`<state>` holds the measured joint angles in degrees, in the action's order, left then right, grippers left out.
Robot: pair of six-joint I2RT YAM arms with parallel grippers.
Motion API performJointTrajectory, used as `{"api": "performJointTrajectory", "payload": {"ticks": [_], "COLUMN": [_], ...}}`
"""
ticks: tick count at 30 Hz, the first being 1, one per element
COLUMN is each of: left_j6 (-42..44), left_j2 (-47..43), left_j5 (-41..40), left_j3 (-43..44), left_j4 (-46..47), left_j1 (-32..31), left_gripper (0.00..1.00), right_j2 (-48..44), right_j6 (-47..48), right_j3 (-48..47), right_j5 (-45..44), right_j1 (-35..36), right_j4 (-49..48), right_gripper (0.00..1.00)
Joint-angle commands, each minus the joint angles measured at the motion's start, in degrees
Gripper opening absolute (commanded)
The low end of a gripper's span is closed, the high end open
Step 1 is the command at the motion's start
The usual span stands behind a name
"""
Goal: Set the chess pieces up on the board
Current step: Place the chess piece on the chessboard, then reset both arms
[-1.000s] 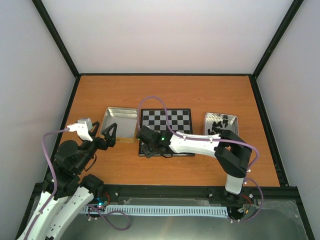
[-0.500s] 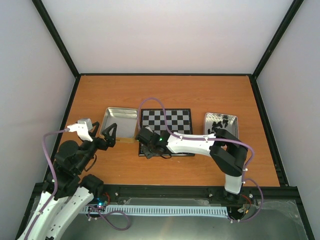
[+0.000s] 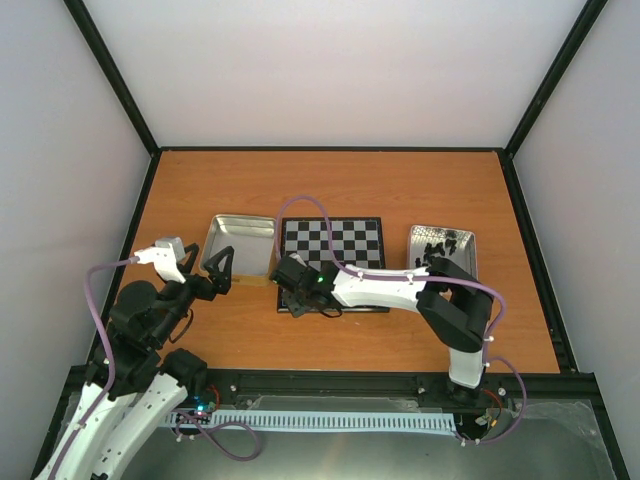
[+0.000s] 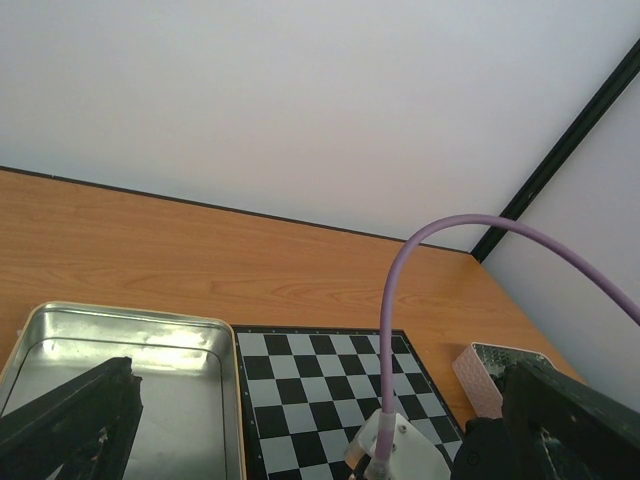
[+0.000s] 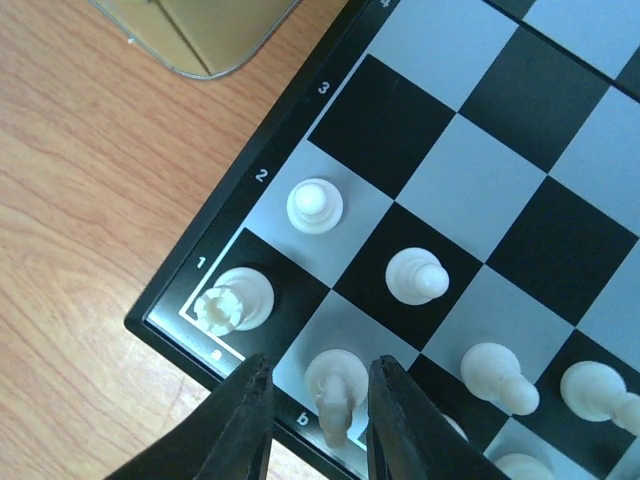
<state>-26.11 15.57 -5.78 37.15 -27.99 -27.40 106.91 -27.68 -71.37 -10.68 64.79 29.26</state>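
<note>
The board [image 3: 340,238] lies mid-table, also in the left wrist view [image 4: 320,390]. In the right wrist view its near-left corner [image 5: 400,130] carries cream-white chess pieces: a rook [image 5: 232,298] on the corner square, a knight [image 5: 335,395] beside it, pawns [image 5: 315,207] [image 5: 417,276] behind. My right gripper [image 5: 320,368] is open, its jaws on either side of the knight with a gap on each side. From above, it [image 3: 295,290] hangs over that corner. My left gripper [image 3: 222,268] is open and holds nothing, left of the board.
A metal tin [image 3: 240,240] sits against the board's left side; I see nothing in it [image 4: 120,350]. A second tin [image 3: 442,245] right of the board holds black pieces. A purple cable [image 4: 400,300] arcs over the board. Black-framed walls enclose the table.
The right jaws have opened off the white knight, which now stands on its square. The right arm shifted slightly left. The left arm has not moved.
</note>
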Motion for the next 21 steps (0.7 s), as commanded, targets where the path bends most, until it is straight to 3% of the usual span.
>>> {"api": "performJointTrajectory", "payload": {"ticks": [1,9,21], "left_j6": [-0.8,-2.0,3.1], "left_j2": [-0.4,1.3,6.6], "left_j5": [-0.7,-1.3,-2.0], "left_j3": [0.1,3.0,20.2], "left_j4": [0.3,-2.4,-15.1], "left_j1": [-0.3,-0.3,-0.3], "left_gripper": [1.00,1.00,1.00], "right_j2": [-2.0,-13.7,-44.6], "right_j6": [-1.4,-2.1,-8.4], "right_j3": [-0.5,-0.6,9.1], "right_j5": [-0.7,-1.2,-30.7], "right_j1": [0.6,0.6,0.5], "right_j4": [0.1,1.4,24.1], "right_gripper": [0.31,0.45,0.62]}}
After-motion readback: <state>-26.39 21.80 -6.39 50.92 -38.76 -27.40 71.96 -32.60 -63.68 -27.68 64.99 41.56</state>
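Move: The white knight just set on b1 stands between the right hand's barely parted fingertips, its middle about 1 cm below the hand point. The rook on a1 is some 3 cm to the hand's left and level with it; the b2 pawn is about 3 cm ahead and directly in line. The black pieces in the right tray lie roughly 31 cm right and 11 cm ahead. From the left hand the knight is about 17 cm right, 1 cm ahead and 26 cm lower. Straight up off the knight at first, the right hand opens its already parted fingers further and comes free, then swings right across the front of the board towards the black pieces' tray while still climbing, some 16 cm up and 11 cm right in all. Its wrist turns roughly 20 degrees on the way. The empty left hand lifts about 4 cm late on, fingers wide open. ##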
